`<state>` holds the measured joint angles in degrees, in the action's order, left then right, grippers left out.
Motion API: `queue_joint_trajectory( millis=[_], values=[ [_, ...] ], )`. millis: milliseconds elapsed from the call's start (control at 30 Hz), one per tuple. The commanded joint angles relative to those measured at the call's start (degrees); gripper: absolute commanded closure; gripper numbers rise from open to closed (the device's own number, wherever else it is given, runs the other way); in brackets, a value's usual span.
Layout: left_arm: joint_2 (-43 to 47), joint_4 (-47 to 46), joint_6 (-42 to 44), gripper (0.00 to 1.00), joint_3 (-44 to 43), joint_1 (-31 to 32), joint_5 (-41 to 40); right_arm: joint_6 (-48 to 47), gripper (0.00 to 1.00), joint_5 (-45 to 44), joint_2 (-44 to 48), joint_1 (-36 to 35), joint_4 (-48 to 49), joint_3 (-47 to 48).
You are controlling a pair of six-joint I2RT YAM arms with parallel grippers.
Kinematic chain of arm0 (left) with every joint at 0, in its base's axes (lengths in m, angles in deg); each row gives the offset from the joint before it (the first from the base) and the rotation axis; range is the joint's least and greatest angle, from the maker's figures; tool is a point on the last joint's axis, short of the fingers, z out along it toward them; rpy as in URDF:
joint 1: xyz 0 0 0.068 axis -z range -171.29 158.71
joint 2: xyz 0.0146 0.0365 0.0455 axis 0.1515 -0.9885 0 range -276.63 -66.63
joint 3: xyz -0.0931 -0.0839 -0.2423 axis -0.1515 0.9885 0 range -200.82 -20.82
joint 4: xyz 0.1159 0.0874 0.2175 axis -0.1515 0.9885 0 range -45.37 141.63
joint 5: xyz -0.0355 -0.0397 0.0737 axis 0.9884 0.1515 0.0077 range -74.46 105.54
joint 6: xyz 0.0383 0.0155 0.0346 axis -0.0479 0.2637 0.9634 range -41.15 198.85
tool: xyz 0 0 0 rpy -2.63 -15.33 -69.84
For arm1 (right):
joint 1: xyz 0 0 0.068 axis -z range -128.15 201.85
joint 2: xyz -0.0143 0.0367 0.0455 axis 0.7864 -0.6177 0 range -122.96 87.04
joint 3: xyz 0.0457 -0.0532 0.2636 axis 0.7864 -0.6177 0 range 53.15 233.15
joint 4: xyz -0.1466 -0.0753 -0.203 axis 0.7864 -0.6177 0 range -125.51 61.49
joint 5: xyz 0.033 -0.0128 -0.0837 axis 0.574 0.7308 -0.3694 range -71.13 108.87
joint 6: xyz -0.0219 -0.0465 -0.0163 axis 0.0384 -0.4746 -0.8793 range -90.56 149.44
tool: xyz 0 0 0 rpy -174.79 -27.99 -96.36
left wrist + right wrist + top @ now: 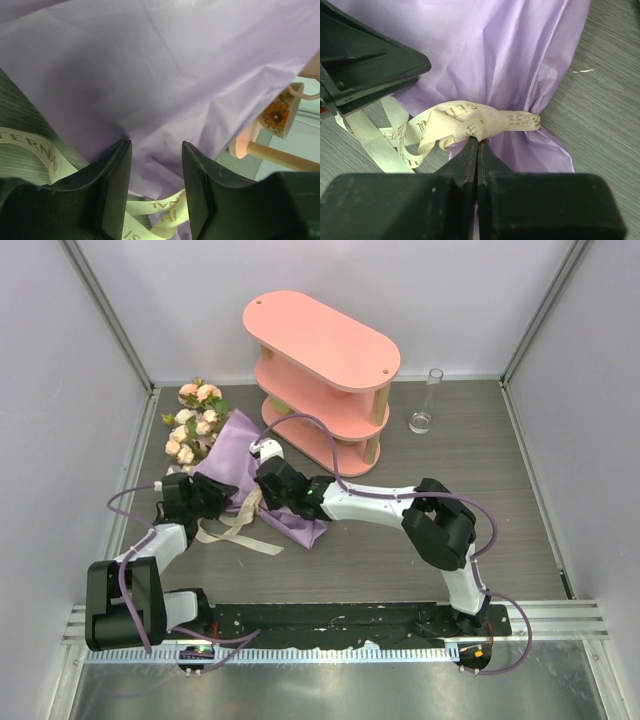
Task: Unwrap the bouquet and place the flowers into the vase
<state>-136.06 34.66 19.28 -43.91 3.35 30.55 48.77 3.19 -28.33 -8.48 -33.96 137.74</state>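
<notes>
The bouquet lies on its side at the table's left. Its flowers (195,425), pink and cream roses, stick out of the purple paper cone (238,452). A cream ribbon (470,120) is knotted round the cone's narrow waist, and its loose ends (235,532) trail on the table. My right gripper (478,141) is shut, its tips pinching the ribbon at the knot. My left gripper (156,170) is open against the purple paper (165,70), with ribbon (160,210) lying below its fingers (117,190). The clear glass vase (423,405) stands far right of the bouquet.
A pink three-tier oval shelf (320,380) stands at the back centre, between bouquet and vase; its edge (245,142) shows in the left wrist view. The left gripper's black body (365,60) sits close to the knot. White walls enclose the table.
</notes>
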Motion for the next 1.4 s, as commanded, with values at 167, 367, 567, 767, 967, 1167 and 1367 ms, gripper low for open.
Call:
queue_joint_trajectory(
  millis=[167, 367, 567, 767, 967, 1167, 1367],
  values=[
    [-3.25, -2.5, -0.11, 0.51, 1.73, 0.0, -0.94, 0.35, 0.79, -2.51, 4.2, -0.22, -1.93, 4.96],
    [-3.79, -5.84, -1.6, 0.51, 3.58, 0.09, 0.64, 0.97, 0.73, -1.02, 0.42, -0.04, -3.42, 9.7],
    [-1.94, -4.7, -1.07, 0.51, 2.97, 0.0, 1.6, 0.18, 0.59, -1.19, -2.14, -0.66, -7.37, 11.47],
    [-0.27, -2.24, 0.42, 0.5, 2.35, 0.01, 1.43, 0.36, 0.59, -2.59, -2.4, -2.33, -7.73, 9.19],
    [-1.06, -3.73, 0.42, 0.48, 3.32, 0.0, 1.43, 0.09, 0.58, -4.27, -4.6, -2.24, -8.87, 10.23],
    [-1.41, -4.26, 0.07, 0.48, 3.4, 0.09, 2.22, -1.31, 0.49, -7.16, -5.39, -2.24, -11.16, 10.94],
    [-0.8, -4.26, 0.07, 0.48, 3.93, 0.0, 1.87, -2.19, 0.54, -9.54, -4.69, -2.24, -11.33, 9.8]
  ],
)
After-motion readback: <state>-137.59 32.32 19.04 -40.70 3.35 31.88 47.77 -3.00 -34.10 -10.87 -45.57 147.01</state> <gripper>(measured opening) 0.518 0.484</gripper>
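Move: My right fingers are already shut on the ribbon knot, its middle about 1 cm ahead and 1 cm below them. From there the roses lie some 18 cm ahead and 15 cm left, the purple wrap's tail end about 6 cm back and 9 cm right, the loose ribbon tail 8 cm back and 4 cm left. From my half-open left hand the knot is about 6 cm right, 1 cm back and 1 cm lower. I open my right fingers to about half and let go of the knot, lifting some 5 cm and drifting about 2 cm left, then sink nearly 7 cm, tilting the hand's left side down about 10 degrees, so the parted fingers come down astride the ribbon knot. My left hand eases down about 2 cm and slightly back onto the purple wrap, fingers staying half open. ##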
